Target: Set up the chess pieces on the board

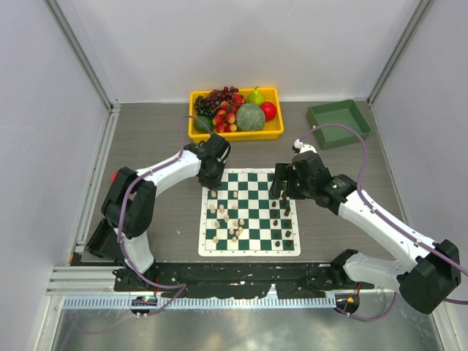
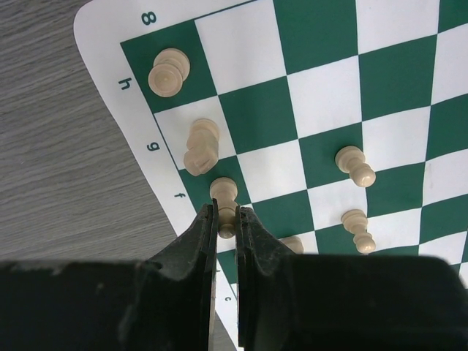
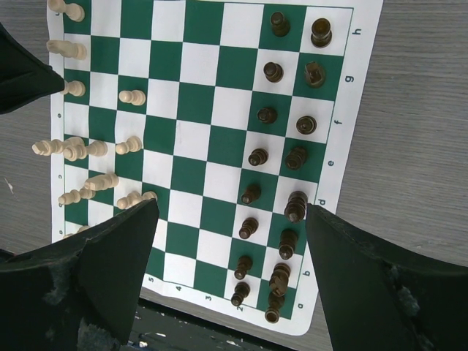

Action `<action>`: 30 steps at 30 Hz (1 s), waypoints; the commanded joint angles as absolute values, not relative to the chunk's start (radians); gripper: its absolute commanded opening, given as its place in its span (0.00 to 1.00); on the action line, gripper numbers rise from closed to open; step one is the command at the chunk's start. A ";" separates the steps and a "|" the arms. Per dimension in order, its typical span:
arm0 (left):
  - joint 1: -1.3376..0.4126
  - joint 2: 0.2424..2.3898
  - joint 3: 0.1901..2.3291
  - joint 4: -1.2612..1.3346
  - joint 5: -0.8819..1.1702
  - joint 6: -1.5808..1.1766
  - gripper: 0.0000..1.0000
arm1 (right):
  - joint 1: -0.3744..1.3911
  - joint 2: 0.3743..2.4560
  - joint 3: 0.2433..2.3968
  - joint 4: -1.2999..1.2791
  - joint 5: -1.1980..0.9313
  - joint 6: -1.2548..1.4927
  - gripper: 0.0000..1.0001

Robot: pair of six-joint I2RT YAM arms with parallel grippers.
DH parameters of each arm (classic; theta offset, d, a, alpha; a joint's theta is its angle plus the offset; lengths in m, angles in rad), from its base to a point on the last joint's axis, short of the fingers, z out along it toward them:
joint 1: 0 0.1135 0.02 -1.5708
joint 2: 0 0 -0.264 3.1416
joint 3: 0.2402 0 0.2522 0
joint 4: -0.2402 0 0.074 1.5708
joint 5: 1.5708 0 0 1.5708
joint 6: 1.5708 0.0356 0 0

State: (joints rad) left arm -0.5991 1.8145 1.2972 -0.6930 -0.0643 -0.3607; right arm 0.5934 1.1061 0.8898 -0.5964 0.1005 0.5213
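Observation:
The green and white board (image 1: 252, 221) lies between the arms. Cream chess pieces (image 1: 225, 217) stand loosely grouped on its left half, and dark ones (image 1: 287, 219) stand in two rows along its right edge. My left gripper (image 1: 213, 187) hangs over the board's far left corner. Its jaws (image 2: 227, 213) are shut on a cream piece (image 2: 224, 191) near the f mark, with other cream pieces (image 2: 202, 146) beside it. My right gripper (image 3: 228, 212) stands open above the board (image 3: 219, 102). The dark rows (image 3: 295, 206) lie below it, untouched.
A yellow tray (image 1: 234, 136) of fruit sits just beyond the board. A green bin (image 1: 338, 124) stands at the back right. Grey table (image 2: 66, 168) borders the board's left edge, and the left arm's dark tip (image 3: 22, 73) shows over the cream side.

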 commanded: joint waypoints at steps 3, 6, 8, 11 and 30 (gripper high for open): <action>-0.598 1.790 1.321 -0.696 -0.081 -0.353 0.17 | 0.592 1.097 0.891 -0.554 0.086 0.520 0.88; -0.598 1.793 1.319 -0.698 -0.084 -0.351 0.19 | 0.591 1.095 0.890 -0.552 0.089 0.522 0.88; -0.600 1.793 1.324 -0.699 -0.078 -0.351 0.22 | 0.591 1.095 0.891 -0.554 0.086 0.522 0.88; -0.598 1.789 1.324 -0.695 -0.071 -0.351 0.27 | 0.591 1.097 0.893 -0.552 0.086 0.522 0.88; -0.604 1.652 1.336 -0.724 -0.058 -0.356 0.53 | 0.592 1.080 0.882 -0.554 0.091 0.522 0.88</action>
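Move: The left fingers already grip a pale chess piece standing on the third square from the board's far left corner, its middle about 1 cm below the hand point. Along the same edge the pale knight is about 3 cm ahead and the pale corner piece some 6 cm ahead, both level sideways; a pale pawn is about 7 cm to the right, level in depth. From the idle right hand the gripped piece lies some 20 cm left, 6 cm ahead and 10 cm below. Holding still over the edge square, the left hand spreads its nearly shut fingers steadily to about half open and lets go of the upright pale piece, clearing it on both sides. Only once they are well apart does it lift straight up off the piece, slowly at first and then faster, about 3 cm in all, with next to no sideways travel and hardly any wrist tilt. ##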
